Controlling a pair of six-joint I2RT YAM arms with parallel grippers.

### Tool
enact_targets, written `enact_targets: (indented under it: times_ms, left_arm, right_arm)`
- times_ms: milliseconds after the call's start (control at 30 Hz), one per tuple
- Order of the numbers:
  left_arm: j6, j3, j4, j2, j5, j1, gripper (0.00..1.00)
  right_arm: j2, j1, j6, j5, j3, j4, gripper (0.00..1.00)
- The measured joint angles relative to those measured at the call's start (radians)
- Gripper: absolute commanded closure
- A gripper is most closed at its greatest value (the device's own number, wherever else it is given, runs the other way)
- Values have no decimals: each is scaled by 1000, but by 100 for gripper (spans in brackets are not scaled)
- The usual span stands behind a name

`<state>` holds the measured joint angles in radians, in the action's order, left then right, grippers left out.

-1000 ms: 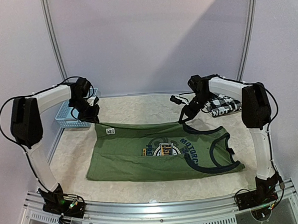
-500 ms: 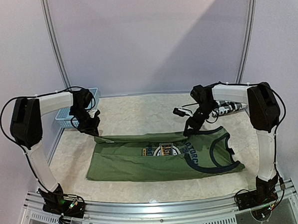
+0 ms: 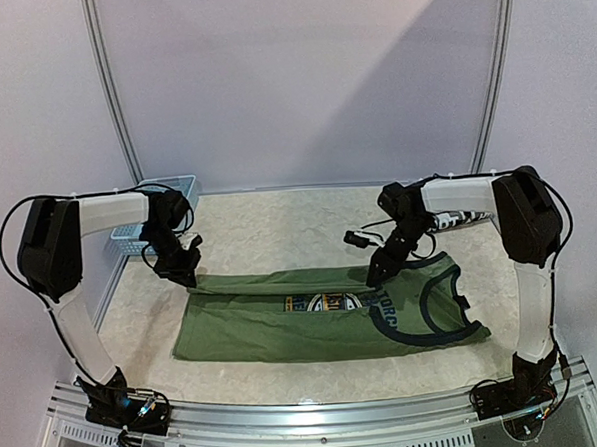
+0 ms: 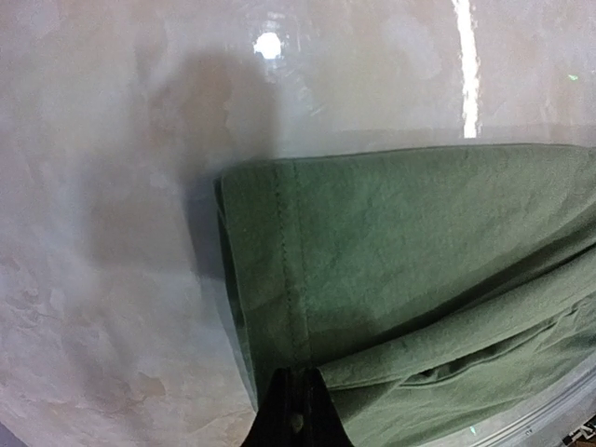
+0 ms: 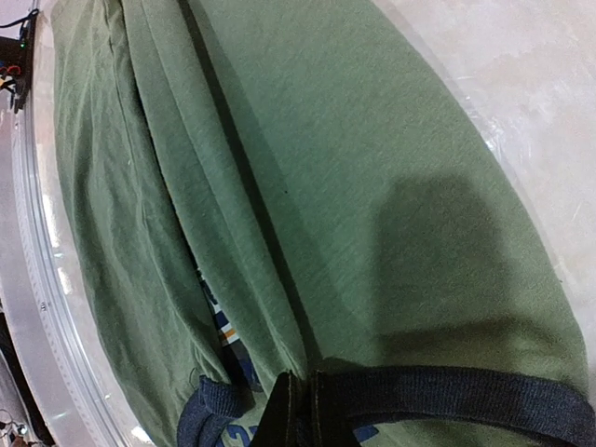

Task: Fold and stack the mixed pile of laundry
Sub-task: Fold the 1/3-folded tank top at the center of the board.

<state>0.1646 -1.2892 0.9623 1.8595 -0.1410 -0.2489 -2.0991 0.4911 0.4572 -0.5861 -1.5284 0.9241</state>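
Observation:
The olive-green sleeveless shirt (image 3: 284,324) lies across the table, its far long edge lifted and folded toward the near side. My left gripper (image 3: 189,274) is shut on the hem corner of the green shirt (image 4: 372,251); its black fingertips (image 4: 293,410) pinch the cloth. My right gripper (image 3: 378,272) is shut on the shirt's dark blue armhole trim (image 5: 447,396), with the green shirt (image 5: 307,168) stretched ahead of it. The black-and-white checked shirt (image 3: 460,217) lies at the back right, mostly hidden behind the right arm.
A light blue lattice basket (image 3: 129,232) stands at the back left, partly behind the left arm. The pale marble-look tabletop (image 3: 279,225) runs behind the shirt. A metal rail (image 3: 318,413) borders the near edge.
Both grippers have moved toward the near edge and lower, pulling the shirt's far edge over its middle. The fold now covers the upper part of the emblem.

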Motion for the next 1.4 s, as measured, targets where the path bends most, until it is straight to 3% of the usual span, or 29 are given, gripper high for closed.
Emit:
enact_targets:
  times_ms: [467,600,800,967,1167,1400]
  left_arm:
    - [-1,39,-2,-39,3,-2,99]
    - [-4,46,-5,-38,2,-2,96]
    - [-4,67,1,-46,8,-7,79]
    - [6,98,56,-167,39,-13,75]
    - [15,51,79,-239,53,-21,72]
    - [19,-10,61,-191,63,-61,70]
  right_arm:
    - [5,29,-3,1,50,-13,97]
    - [5,31,-2,5,51,-13,88]
    - [15,38,15,10,89,-8,59]
    - [113,59,28,21,169,26,59]
    - [202,48,39,49,127,71,59]
    - [208,-153,65,95,2,105,57]
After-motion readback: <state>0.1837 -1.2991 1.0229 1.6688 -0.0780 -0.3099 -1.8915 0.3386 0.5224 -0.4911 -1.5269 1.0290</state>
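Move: The inner edge of the tank top's front third, where I'm laying the far edge pinched in both my hands, lies about 3 cm back from my left hand and 4 cm back from my right, a centimetre below. The laundry basket stands some 16 cm ahead and 13 cm left of my left hand. From my right hand, the near armhole is roughly 13 cm right and 5 cm back; the folded plaid shirt, about 18 cm ahead and 22 cm right. I draw both pinched ends of the far edge back towards me about 1–2 cm, my right hand sinking slightly, and hold there before opening my fingers and sliding them a little farther back out of the cloth. Then I lift clear: my left hand about 6 cm, easing forward, my right about 8 cm while sweeping forward and right towards the plaid shirt. ##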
